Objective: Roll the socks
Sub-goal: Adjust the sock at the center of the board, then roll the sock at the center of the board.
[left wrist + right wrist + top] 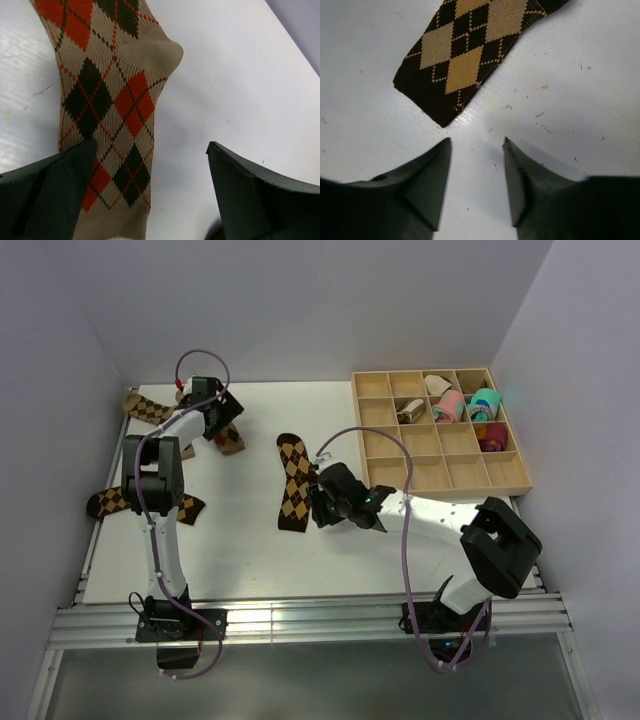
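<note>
A dark brown sock with tan argyle diamonds (pixel 293 480) (pixel 470 55) lies flat mid-table. My right gripper (pixel 318 502) (pixel 476 141) is open just short of its near end, with only bare table between the fingers. At the back left, my left gripper (pixel 222 427) (pixel 152 150) is wide open low over a tan sock with orange and dark diamonds (pixel 107 100). Its left finger (pixel 55 185) overlaps that sock's edge and the right finger is over bare table. Another brown argyle sock (pixel 148 408) lies at the back left corner. A further one (pixel 110 502) lies by the left edge, partly under the left arm.
A wooden compartment tray (pixel 440 455) stands at the back right, holding pink and teal rolled bundles (pixel 485 400) and other small rolls in its far cells. Walls close in on the left, back and right. The right arm's cable (pixel 405 490) loops over the table.
</note>
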Controlling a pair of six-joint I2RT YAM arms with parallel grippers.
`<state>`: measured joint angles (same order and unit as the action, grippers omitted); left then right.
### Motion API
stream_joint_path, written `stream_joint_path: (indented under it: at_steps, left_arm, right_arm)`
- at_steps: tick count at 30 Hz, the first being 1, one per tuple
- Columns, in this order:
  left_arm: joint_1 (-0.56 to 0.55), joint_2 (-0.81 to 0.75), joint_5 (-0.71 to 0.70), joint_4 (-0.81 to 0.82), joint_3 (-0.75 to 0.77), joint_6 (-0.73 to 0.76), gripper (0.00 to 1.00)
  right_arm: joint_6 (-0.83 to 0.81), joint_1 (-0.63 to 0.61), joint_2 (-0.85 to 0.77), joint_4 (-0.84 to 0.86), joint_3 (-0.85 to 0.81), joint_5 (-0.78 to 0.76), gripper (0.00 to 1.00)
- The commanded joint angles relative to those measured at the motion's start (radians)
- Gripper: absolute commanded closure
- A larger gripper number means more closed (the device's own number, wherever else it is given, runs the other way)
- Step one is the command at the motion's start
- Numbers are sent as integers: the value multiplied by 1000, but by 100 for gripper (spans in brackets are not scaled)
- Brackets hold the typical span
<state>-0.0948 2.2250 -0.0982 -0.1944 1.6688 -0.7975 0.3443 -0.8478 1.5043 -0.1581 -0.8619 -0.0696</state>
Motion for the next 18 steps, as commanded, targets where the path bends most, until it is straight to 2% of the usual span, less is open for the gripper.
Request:
stream_joint_path:
  at_steps: [1,2,4,7,8,12,16,18]
  left_arm:
    - [-16,-135,-12,-82,-13,41,0]
    - [-23,-210,-20,-80,-45,41,0]
    - [-51,-292,-55,-88,-101,38,1]
    - [-100,-473,-103,-114,-180,12,1]
    - [-115,-576,-130,-111,-258,4,1]
    - [-180,-825,-166,-143,-466,-64,1]
    - [-181,-1043,-167,-187,-697,-83,1]
    - [-181,-1148,-164,-215,-745,-72,1]
  right_arm:
    - [-67,4,36,34,-69,11,51]
    - [-80,4,62,32,-92,14,58]
    - [-91,1,97,14,-123,17,63]
    - [-103,-2,164,0,-178,22,64]
    - [-106,-8,180,0,-196,24,64]
    - [-103,-25,273,-12,-252,24,64]
    - [-76,-46,361,-63,-325,11,65]
    - [-59,-65,395,-75,-364,14,65]
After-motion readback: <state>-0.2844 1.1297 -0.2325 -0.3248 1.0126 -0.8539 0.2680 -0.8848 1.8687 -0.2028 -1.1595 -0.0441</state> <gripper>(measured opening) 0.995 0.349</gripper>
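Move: The brown-and-yellow centre sock runs lengthwise just left of the right hand: its middle lies about 10 cm ahead, 7 cm left and 5 cm below, its cuff end about level and 7 cm left. The tray stands roughly 23 cm ahead and 26 cm right. From the left hand the centre sock lies some 19 cm back and 16 cm right; the red argyle sock is right beside it, middle 5 cm ahead and 5 cm left, a couple of centimetres below. Over the centre sock's near end comes the right hand, swinging left about 6 cm and a little forward, then sinking some 4 cm while its fingers narrow to a small gap, tips low over the leg near the cuff. The left hand, wide open, leaves the red argyle sock, rising about 20 cm and drawing back as far, its fingers tipping up towards level. ##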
